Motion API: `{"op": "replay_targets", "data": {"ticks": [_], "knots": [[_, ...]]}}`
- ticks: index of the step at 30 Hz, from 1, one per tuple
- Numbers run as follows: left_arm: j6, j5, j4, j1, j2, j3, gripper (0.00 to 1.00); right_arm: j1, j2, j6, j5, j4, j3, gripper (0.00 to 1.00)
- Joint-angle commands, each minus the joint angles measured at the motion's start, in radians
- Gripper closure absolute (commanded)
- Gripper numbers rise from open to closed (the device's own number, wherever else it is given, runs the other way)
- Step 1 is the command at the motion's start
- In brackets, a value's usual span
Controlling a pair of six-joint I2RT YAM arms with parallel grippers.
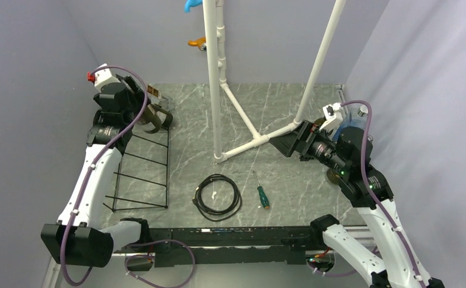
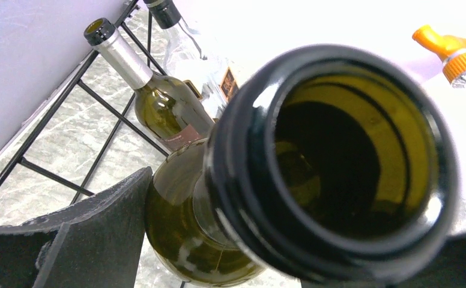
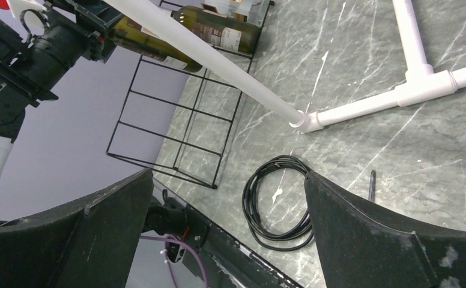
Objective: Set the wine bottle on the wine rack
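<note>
My left gripper (image 1: 151,117) is shut on a dark green wine bottle (image 1: 160,120) at the far end of the black wire wine rack (image 1: 148,175). In the left wrist view the bottle's open mouth (image 2: 351,162) fills the frame. Its body runs between my fingers (image 2: 92,234) toward the rack bars (image 2: 56,114). A second green bottle with a silver foil neck (image 2: 152,99) and a clear bottle (image 2: 202,60) lie on the rack beyond. The right wrist view shows the held bottle (image 3: 149,45) over the rack (image 3: 182,138). My right gripper (image 3: 227,201) hangs open and empty above the table.
A white pipe frame (image 1: 217,84) stands mid-table, its slanted leg close to my right gripper (image 1: 280,144). An orange clip (image 1: 197,42) and a blue one (image 1: 191,5) hang on it. A coiled black cable (image 1: 218,197) and a green-handled screwdriver (image 1: 261,194) lie near the front.
</note>
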Motion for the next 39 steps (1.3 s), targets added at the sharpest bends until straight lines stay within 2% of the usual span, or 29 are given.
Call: {"op": "replay_targets", "data": {"ticks": [1, 11, 21, 25, 31, 39], "knots": [[0.012, 0.039, 0.207, 0.034, 0.012, 0.006, 1.00, 0.000, -0.014, -0.013, 0.025, -0.015, 0.048, 0.00], [-0.004, 0.145, 0.277, 0.095, 0.084, -0.052, 1.00, 0.000, -0.036, -0.003, 0.052, -0.024, 0.040, 0.00], [-0.003, 0.138, 0.345, 0.098, 0.095, -0.135, 1.00, 0.000, -0.057, 0.032, 0.035, 0.024, -0.033, 0.00], [-0.031, 0.145, 0.341, 0.098, 0.116, -0.133, 1.00, 0.000, -0.061, 0.026, 0.042, 0.015, -0.030, 0.00], [-0.114, 0.132, 0.251, 0.153, 0.161, -0.111, 1.00, 0.000, -0.066, 0.018, 0.058, 0.004, -0.026, 0.00], [-0.193, 0.237, 0.217, 0.204, 0.216, -0.101, 1.00, 0.000, -0.069, 0.021, 0.061, 0.013, -0.045, 0.00]]}}
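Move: The left hand already holds the wine bottle by the neck. The free place on the wine rack, just nearer than the bottles already there, has its middle about 2 cm back from the hand, 4 cm left and 18 cm below. At much the same depth below, the green bottle already racked lies some 5 cm ahead and 4 cm left, and the clear bottle about 11 cm ahead and 3 cm left. From the right hand, the free place is roughly 14 cm ahead, 53 cm left and 19 cm below. Down, some 13 cm in all, goes the left hand, keeping its grip on the bottle's neck and lowering the bottle towards the free place beside the racked green one. It eases about 3 cm forward early on, nearly pauses halfway, then sinks again while drifting left, with the wrist tipping down and its left side dropping, each about 10 degrees. ##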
